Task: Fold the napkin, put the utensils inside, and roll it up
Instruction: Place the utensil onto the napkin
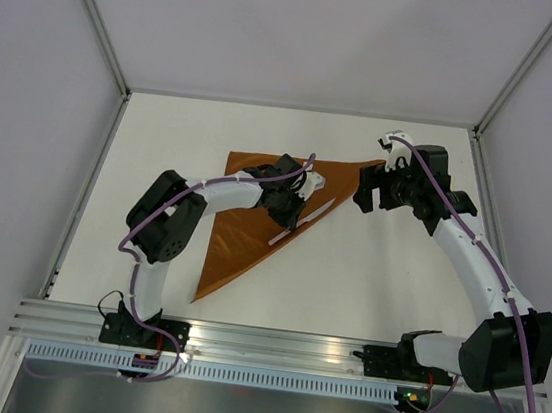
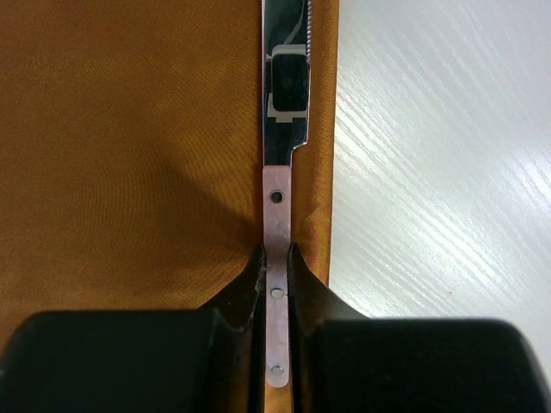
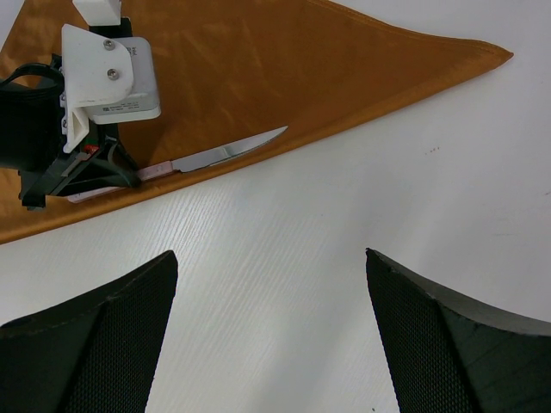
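The rust-brown napkin (image 1: 242, 238) lies folded into a triangle on the white table. A silvery knife (image 1: 306, 220) rests flat on it, close along its long right-hand edge (image 2: 323, 129). My left gripper (image 2: 276, 258) sits low over the cloth with its jaws pressed against both sides of the knife's pinkish riveted handle (image 2: 276, 211). The blade (image 3: 232, 152) points away from the gripper. My right gripper (image 3: 270, 253) hovers wide open over bare table just off the napkin's far right corner (image 3: 482, 56), with nothing between its fingers.
Grey walls and metal frame posts (image 1: 98, 13) enclose the table on three sides. A metal rail (image 1: 269, 342) with the arm bases runs along the near edge. Bare white tabletop (image 1: 368, 278) lies right of and below the napkin.
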You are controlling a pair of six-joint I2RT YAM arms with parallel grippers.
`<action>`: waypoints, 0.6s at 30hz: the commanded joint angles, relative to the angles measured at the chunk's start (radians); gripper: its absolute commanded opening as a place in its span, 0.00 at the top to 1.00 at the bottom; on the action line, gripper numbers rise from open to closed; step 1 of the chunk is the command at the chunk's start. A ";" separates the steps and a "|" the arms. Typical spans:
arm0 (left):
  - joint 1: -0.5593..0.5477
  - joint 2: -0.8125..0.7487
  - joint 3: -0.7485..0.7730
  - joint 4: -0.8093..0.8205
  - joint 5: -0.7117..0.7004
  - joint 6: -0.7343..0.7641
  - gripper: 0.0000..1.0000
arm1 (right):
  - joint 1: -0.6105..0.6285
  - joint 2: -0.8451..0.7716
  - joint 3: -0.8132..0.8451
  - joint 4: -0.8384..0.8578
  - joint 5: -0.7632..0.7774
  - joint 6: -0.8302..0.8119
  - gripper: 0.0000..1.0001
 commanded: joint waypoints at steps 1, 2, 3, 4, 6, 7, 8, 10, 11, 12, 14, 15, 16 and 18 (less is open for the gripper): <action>-0.008 -0.011 0.029 0.024 0.011 -0.033 0.89 | 0.004 0.004 0.000 0.018 0.014 0.002 0.05; -0.008 -0.014 0.029 0.024 0.009 -0.035 0.87 | 0.004 0.002 0.000 0.018 0.012 0.000 0.05; -0.009 -0.018 0.029 0.025 0.009 -0.035 0.86 | 0.002 0.002 -0.001 0.016 0.012 0.002 0.05; -0.009 -0.018 0.029 0.022 0.005 -0.035 0.85 | 0.004 0.002 -0.001 0.016 0.012 0.002 0.05; -0.008 -0.025 0.029 0.021 0.002 -0.035 0.81 | 0.004 0.005 -0.001 0.018 0.012 0.002 0.05; -0.009 -0.028 0.030 0.019 0.000 -0.035 0.80 | 0.004 0.005 -0.001 0.018 0.012 0.002 0.05; -0.011 -0.031 0.030 0.019 -0.002 -0.035 0.76 | 0.004 0.005 0.000 0.016 0.011 0.002 0.05; -0.011 -0.041 0.029 0.018 -0.005 -0.035 0.72 | 0.004 0.007 0.000 0.016 0.011 0.002 0.05; -0.009 -0.042 0.029 0.016 -0.006 -0.035 0.68 | 0.004 0.005 -0.001 0.018 0.011 0.002 0.05; -0.011 -0.047 0.029 0.016 -0.009 -0.035 0.65 | 0.002 0.007 0.000 0.016 0.009 0.002 0.05; -0.012 -0.059 0.030 0.016 -0.011 -0.035 0.59 | 0.004 0.007 0.000 0.018 0.009 0.000 0.05; -0.011 -0.065 0.029 0.016 -0.011 -0.035 0.57 | 0.004 0.008 -0.001 0.018 0.009 0.002 0.05; -0.012 -0.070 0.027 0.016 -0.014 -0.035 0.55 | 0.004 0.008 -0.001 0.018 0.009 0.002 0.05; -0.012 -0.090 0.030 0.016 -0.015 -0.035 0.52 | 0.002 0.008 0.000 0.018 0.008 0.002 0.05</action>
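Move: The left fingertips straddle the knife's pink handle, with the knife already lying on the napkin along its diagonal fold. The knife's middle is some 3 cm ahead and 4 cm right, at about fingertip height. The napkin's far right corner is roughly 20 cm ahead and 20 cm right, its near corner about 21 cm back and 20 cm left. From the right hand, the knife's middle lies about 14 cm left, 1 cm ahead and 17 cm below. Hold the left hand still over the handle, wrist unturned, and spread the fingers from nearly shut to about half open, so that both pads come clear of the knife and let it go. Only once they are well apart, start lifting straight up, about half a centimetre. ##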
